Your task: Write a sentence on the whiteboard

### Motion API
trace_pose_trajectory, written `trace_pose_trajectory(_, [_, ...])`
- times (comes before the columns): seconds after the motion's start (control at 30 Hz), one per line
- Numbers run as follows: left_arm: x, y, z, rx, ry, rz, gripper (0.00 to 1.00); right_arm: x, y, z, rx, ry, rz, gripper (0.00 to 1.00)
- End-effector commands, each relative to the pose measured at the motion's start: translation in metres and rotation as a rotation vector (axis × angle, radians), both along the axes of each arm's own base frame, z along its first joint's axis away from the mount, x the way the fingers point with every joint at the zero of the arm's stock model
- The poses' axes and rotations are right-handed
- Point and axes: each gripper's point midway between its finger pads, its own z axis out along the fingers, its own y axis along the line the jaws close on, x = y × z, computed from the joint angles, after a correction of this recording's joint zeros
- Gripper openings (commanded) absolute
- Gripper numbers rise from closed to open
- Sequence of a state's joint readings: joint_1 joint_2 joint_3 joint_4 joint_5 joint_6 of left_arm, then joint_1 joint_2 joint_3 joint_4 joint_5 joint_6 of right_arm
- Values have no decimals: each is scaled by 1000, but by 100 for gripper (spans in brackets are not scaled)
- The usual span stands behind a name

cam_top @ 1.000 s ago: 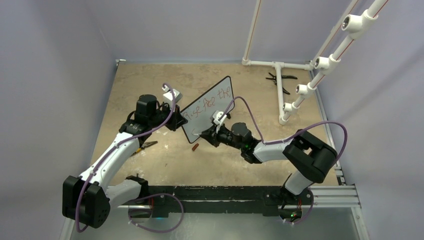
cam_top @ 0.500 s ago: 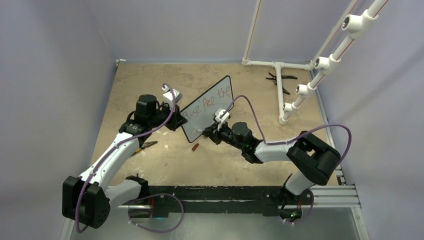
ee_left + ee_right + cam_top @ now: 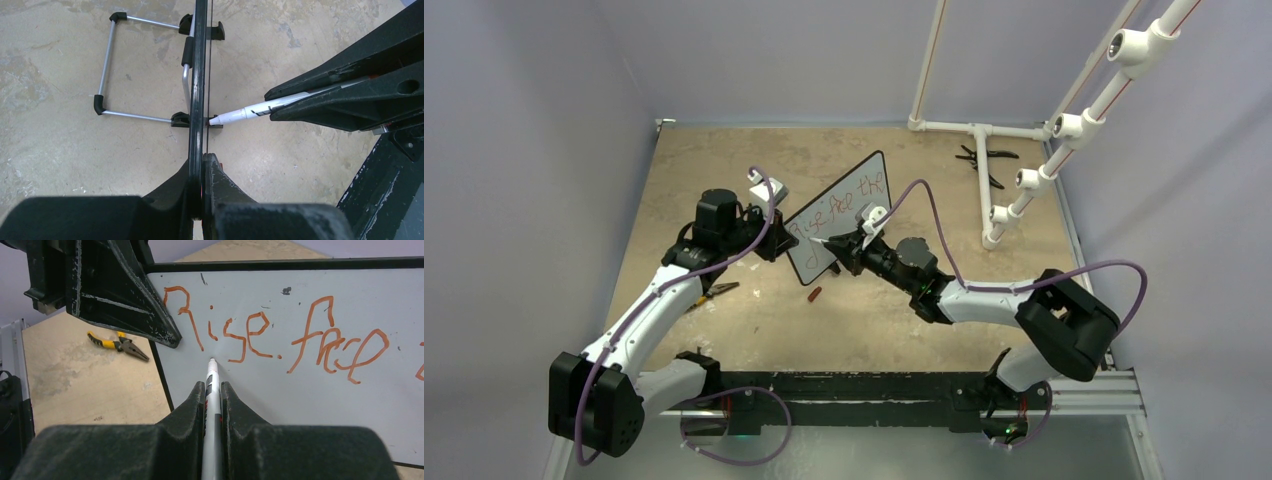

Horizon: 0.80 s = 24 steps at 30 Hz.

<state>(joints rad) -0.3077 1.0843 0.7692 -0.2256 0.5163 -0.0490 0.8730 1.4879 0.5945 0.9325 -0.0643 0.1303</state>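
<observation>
The whiteboard [image 3: 867, 207] stands tilted on its feet in the middle of the table. My left gripper [image 3: 776, 240] is shut on its left edge, and the left wrist view shows the black frame [image 3: 200, 75] clamped between the jaws [image 3: 202, 160]. The sentence [image 3: 280, 337] reads "Rise. free" in red along the top line, then "the" [image 3: 874, 185]. My right gripper [image 3: 212, 387] is shut on a white marker [image 3: 211, 375]. The marker tip [image 3: 214, 120] meets the board face just below "Rise".
Yellow-handled pliers [image 3: 714, 292] lie on the table left of the board. A small red cap [image 3: 815, 294] lies in front of it. A white pipe frame [image 3: 984, 180] and black pliers [image 3: 979, 160] stand at the back right. The board's wire stand [image 3: 107, 65] sticks out behind it.
My right gripper has carried the marker up from the board's lower left corner to just under the first word. The left gripper and board have stayed still.
</observation>
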Motion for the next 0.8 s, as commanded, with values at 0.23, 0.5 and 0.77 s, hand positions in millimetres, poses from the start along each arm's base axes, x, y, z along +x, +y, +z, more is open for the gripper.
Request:
trace_pose_trajectory(0.23, [-2, -3, 14, -22, -36, -24, 0, 5, -6, -21, -30, 44, -41, 0])
trace_pose_trajectory(0.5, [-2, -3, 14, -23, -38, -24, 0, 0, -16, -48, -76, 106, -62, 0])
trace_pose_trajectory(0.77, [-2, -3, 13, -22, -36, -22, 0, 0, -14, -48, -62, 111, -55, 0])
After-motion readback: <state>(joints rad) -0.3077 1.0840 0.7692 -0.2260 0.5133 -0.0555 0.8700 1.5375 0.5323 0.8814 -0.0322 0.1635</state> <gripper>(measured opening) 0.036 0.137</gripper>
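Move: The bare patch of whiteboard beside the foot of the new letter's tall stem lies about 3 cm ahead of the right hand, 3 cm to its left and 7 cm below. The word "Rise" stands some 5 cm ahead, 4 left and 3 higher; the red cap lies on the table about 7 cm back, 4 left, 18 below. From the left hand, on the board's edge, the patch is about 2 cm ahead, 5 right and 8 below. The marker, still gripped in the right hand, is brought down the face of the whiteboard from the top of the tall stem to just right of its lower end, about 6 cm down and a little to the right. The wrist tips downward by some 5 to 10 degrees. The left hand stays put, keeping its grip on the board's edge. ##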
